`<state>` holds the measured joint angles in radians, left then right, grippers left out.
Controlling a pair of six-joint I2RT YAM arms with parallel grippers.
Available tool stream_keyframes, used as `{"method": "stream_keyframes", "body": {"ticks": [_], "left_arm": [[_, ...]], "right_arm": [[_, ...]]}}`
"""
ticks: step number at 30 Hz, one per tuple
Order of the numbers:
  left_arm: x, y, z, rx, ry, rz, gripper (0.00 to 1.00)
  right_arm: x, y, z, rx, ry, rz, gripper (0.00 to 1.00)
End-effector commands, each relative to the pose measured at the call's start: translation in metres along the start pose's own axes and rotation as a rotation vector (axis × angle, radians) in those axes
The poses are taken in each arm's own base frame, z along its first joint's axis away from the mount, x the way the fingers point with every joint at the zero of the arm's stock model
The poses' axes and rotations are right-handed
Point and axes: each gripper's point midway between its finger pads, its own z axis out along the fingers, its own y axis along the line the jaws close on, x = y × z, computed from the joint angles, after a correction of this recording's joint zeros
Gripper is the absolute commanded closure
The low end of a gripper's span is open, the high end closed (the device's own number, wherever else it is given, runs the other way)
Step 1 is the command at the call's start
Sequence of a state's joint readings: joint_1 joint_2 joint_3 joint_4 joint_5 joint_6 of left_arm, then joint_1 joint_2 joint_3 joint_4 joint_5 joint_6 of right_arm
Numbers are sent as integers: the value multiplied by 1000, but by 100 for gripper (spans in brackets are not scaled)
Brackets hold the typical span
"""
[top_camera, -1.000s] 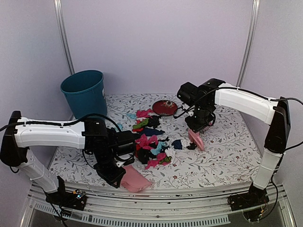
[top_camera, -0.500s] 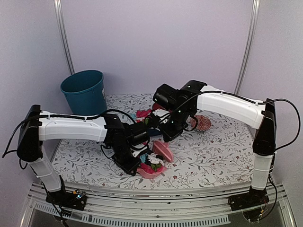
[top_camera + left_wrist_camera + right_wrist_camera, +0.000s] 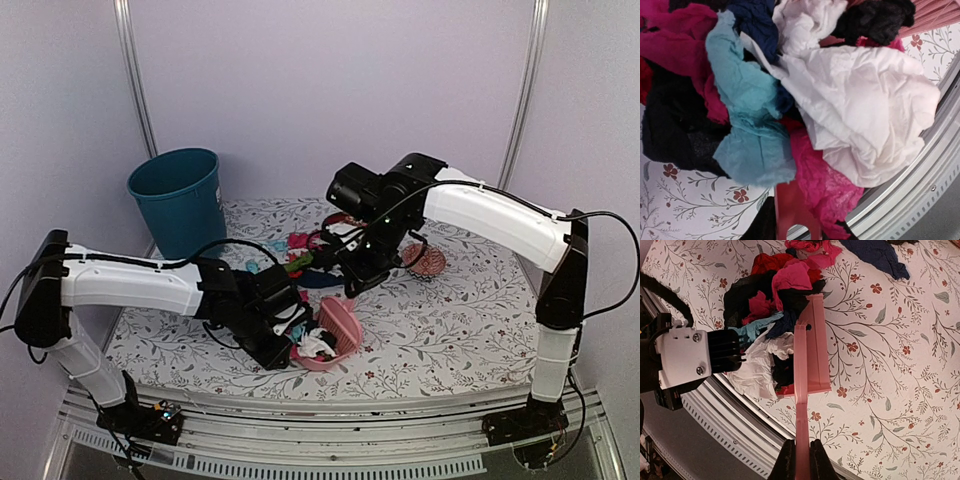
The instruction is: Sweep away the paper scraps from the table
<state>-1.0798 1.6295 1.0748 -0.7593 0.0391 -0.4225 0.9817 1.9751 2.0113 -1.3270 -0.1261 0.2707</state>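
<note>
Crumpled paper scraps (image 3: 318,340) in white, black, pink and light blue are heaped between a pink dustpan (image 3: 316,360) and a pink brush (image 3: 343,322) near the table's (image 3: 450,320) front edge. My left gripper (image 3: 288,345) is shut on the dustpan's handle (image 3: 790,205), with scraps (image 3: 755,125) piled just past it. My right gripper (image 3: 801,460) is shut on the brush's handle, and the brush head (image 3: 812,355) presses against the heap (image 3: 765,310). More scraps (image 3: 303,262) lie behind on the table.
A teal bin (image 3: 178,195) stands at the back left corner. A round pink patterned dish (image 3: 428,262) lies right of the right gripper. The metal front rail (image 3: 330,420) runs close below the dustpan. A dark blue scrap (image 3: 875,255) lies apart.
The right arm swept the brush left and toward the front, driving the scraps with it. The left arm brought the dustpan right to meet the heap, which now rests on it.
</note>
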Motion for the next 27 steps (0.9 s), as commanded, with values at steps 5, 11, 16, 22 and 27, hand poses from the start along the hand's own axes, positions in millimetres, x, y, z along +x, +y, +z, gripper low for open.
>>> {"method": "stream_keyframes", "body": {"ticks": [5, 11, 16, 22, 27], "left_arm": [[-30, -13, -35, 71, -363, 35, 92], [-46, -13, -53, 54, -481, 80, 92], [-59, -9, -70, 13, -542, 100, 93], [-71, -5, -93, -28, -613, 113, 94], [-79, -3, -105, -48, -647, 109, 94]], "right_arm": [[11, 12, -82, -73, -150, 39, 98], [22, 13, -115, -138, -205, 81, 98], [20, 7, -156, -190, -302, 137, 98], [15, -15, -200, -199, -430, 204, 98], [9, -37, -223, -156, -525, 240, 98]]}}
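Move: The gathered scraps lie on the dustpan held by the left hand, about 9 cm to that hand's right, 3 ahead and 3 below; from the brush-holding right hand they are some 6 cm left, 4 back and 15 below. The blue bin stands about 30 cm ahead of the left hand and 28 left. The leftover pile is roughly 17 cm ahead of the right hand and 9 left; the woven basket, 18 ahead and 20 right. The loaded dustpan is raised about 9 cm and carried a little forward by the left hand, which tips some 30 degrees so that the mouth, on its right, comes up. The right hand lifts the brush off the scraps, up about 17 cm and away to the right by 8, its head swinging left; both hands keep their grips. ##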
